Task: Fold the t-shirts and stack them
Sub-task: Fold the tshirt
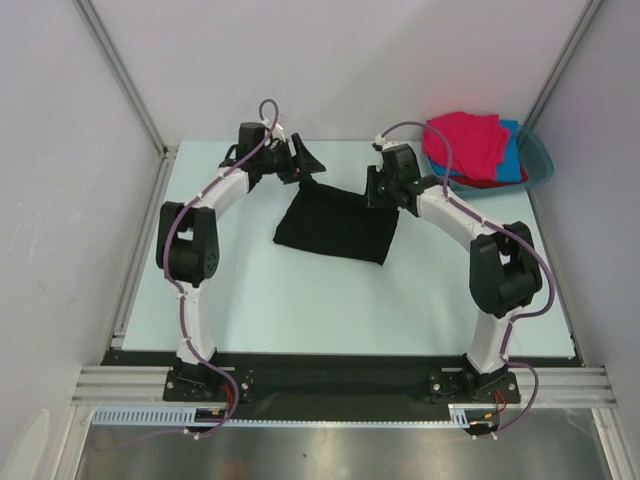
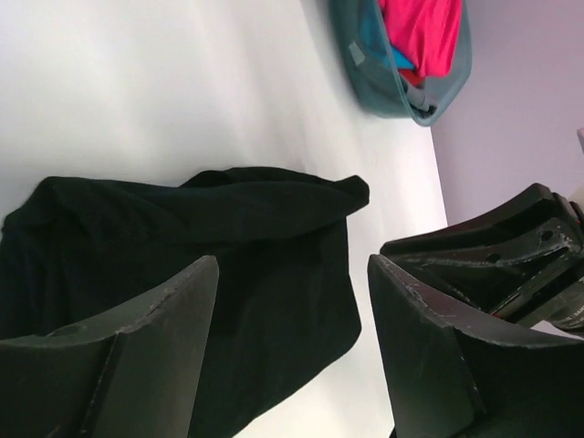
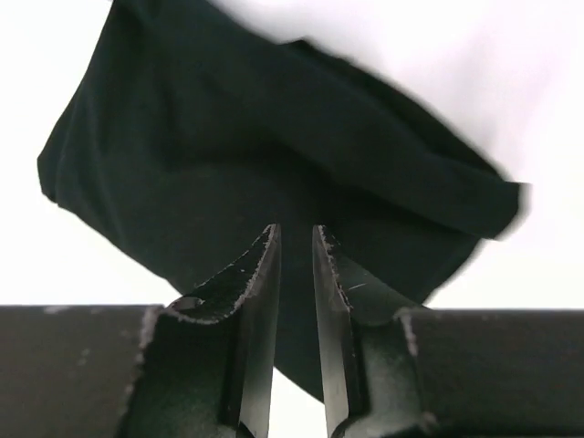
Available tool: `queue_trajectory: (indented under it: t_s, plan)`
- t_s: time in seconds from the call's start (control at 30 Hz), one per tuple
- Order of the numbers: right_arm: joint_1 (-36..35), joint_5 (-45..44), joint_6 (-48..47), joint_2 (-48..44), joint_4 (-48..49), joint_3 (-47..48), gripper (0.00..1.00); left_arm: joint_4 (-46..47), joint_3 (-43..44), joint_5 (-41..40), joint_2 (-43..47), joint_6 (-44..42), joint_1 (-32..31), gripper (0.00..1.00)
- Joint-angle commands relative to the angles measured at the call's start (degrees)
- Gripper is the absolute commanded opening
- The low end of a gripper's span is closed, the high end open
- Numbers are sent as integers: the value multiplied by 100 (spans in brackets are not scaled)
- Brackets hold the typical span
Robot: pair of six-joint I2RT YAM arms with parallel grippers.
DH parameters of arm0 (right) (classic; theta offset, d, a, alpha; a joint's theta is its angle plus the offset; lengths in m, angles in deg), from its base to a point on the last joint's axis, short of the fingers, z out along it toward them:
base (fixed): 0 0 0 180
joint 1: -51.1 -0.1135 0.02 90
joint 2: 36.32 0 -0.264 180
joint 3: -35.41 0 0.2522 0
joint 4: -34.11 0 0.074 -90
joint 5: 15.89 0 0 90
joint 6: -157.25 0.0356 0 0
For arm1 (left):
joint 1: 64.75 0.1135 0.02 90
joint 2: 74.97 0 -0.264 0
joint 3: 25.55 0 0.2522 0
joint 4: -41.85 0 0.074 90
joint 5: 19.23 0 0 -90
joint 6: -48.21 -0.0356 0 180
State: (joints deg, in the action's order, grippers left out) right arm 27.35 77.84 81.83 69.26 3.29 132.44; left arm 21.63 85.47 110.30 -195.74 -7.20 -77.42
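A black t-shirt [image 1: 335, 225] lies folded in a rough rectangle on the middle of the pale table. My left gripper [image 1: 300, 160] hovers at its far left corner, jaws wide open and empty; in the left wrist view the black t-shirt [image 2: 182, 237] spreads below the left gripper [image 2: 292, 274]. My right gripper [image 1: 385, 190] is over the far right corner. In the right wrist view its jaws stand a narrow slit apart at the right gripper [image 3: 297, 233], with the black t-shirt [image 3: 228, 137] beneath and nothing pinched. Pink [image 1: 465, 140], blue [image 1: 512, 160] and red [image 1: 480, 183] t-shirts lie heaped in the basin.
A teal plastic basin [image 1: 540, 150] sits at the far right corner of the table, also showing as the basin [image 2: 365, 73] in the left wrist view. White enclosure walls with metal posts stand on three sides. Both arm bases are bolted at the near edge.
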Motion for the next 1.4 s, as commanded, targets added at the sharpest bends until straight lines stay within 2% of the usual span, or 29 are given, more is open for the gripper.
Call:
queue_trajectory:
  t_s: [0.0,0.4,0.6,0.73,0.8,0.97,1.0,1.13,1.23,1.27,1.33,1.37]
  plan:
    - [28,506,255,322,-78,322,25,128,312,477,-358,171,-113,72]
    - [151,761,273,1368,-26,946,23,22,891,494,-1325,259,-184,72]
    - [361,604,114,1860,62,1350,23,-127,2094,477,-2195,382,-184,72]
    - [494,480,18,2159,54,1762,23,-320,3305,485,-2837,540,-166,72]
    - [564,305,-17,2343,27,1895,24,-312,3502,468,-3030,636,-149,72]
    - [643,-213,-193,2476,-52,2124,23,-321,3213,249,-2926,541,-34,72]
    - [652,-589,-254,2433,-43,2063,24,-382,3082,187,-2848,366,-8,72]
    - [687,-1181,-544,1890,10,1774,25,-584,2047,-453,-2066,-206,10,72]
    - [679,-1374,-624,1397,123,1283,30,-602,1177,-1270,-1205,-610,1,73]
    - [670,-1392,-615,1030,98,1167,37,-646,973,-1803,-751,-681,1,74]
    - [678,-1445,-580,685,-68,869,45,-690,369,-2202,-300,-822,1,76]
    - [670,-1436,-545,422,-174,771,53,-690,165,-2465,-98,-857,1,77]
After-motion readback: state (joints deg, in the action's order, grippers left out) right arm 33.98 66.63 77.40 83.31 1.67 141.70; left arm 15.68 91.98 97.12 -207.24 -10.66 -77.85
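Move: The t-shirt's loosely doubled far edge lies beneath both hands: its far-left corner is about 3 cm ahead of the left hand, 3 cm to its left and 14 cm below. From the right hand, the far-right corner is roughly 4 cm ahead, 8 cm right and 11 cm down. The shirt's near-right corner is some 14 cm back and 3 cm right of that hand; the basket is about 12 cm ahead and 32 cm right. Both hands sink some 9 cm onto the shirt's far edge, then sweep forward about 8 cm to push the loose fold outward, the left wide open and drifting right, the right with its fingers nearly shut. They then spread apart towards the far corners, drawing back and lifting 2 to 4 cm, the right hand turning clockwise and opening to about half. ##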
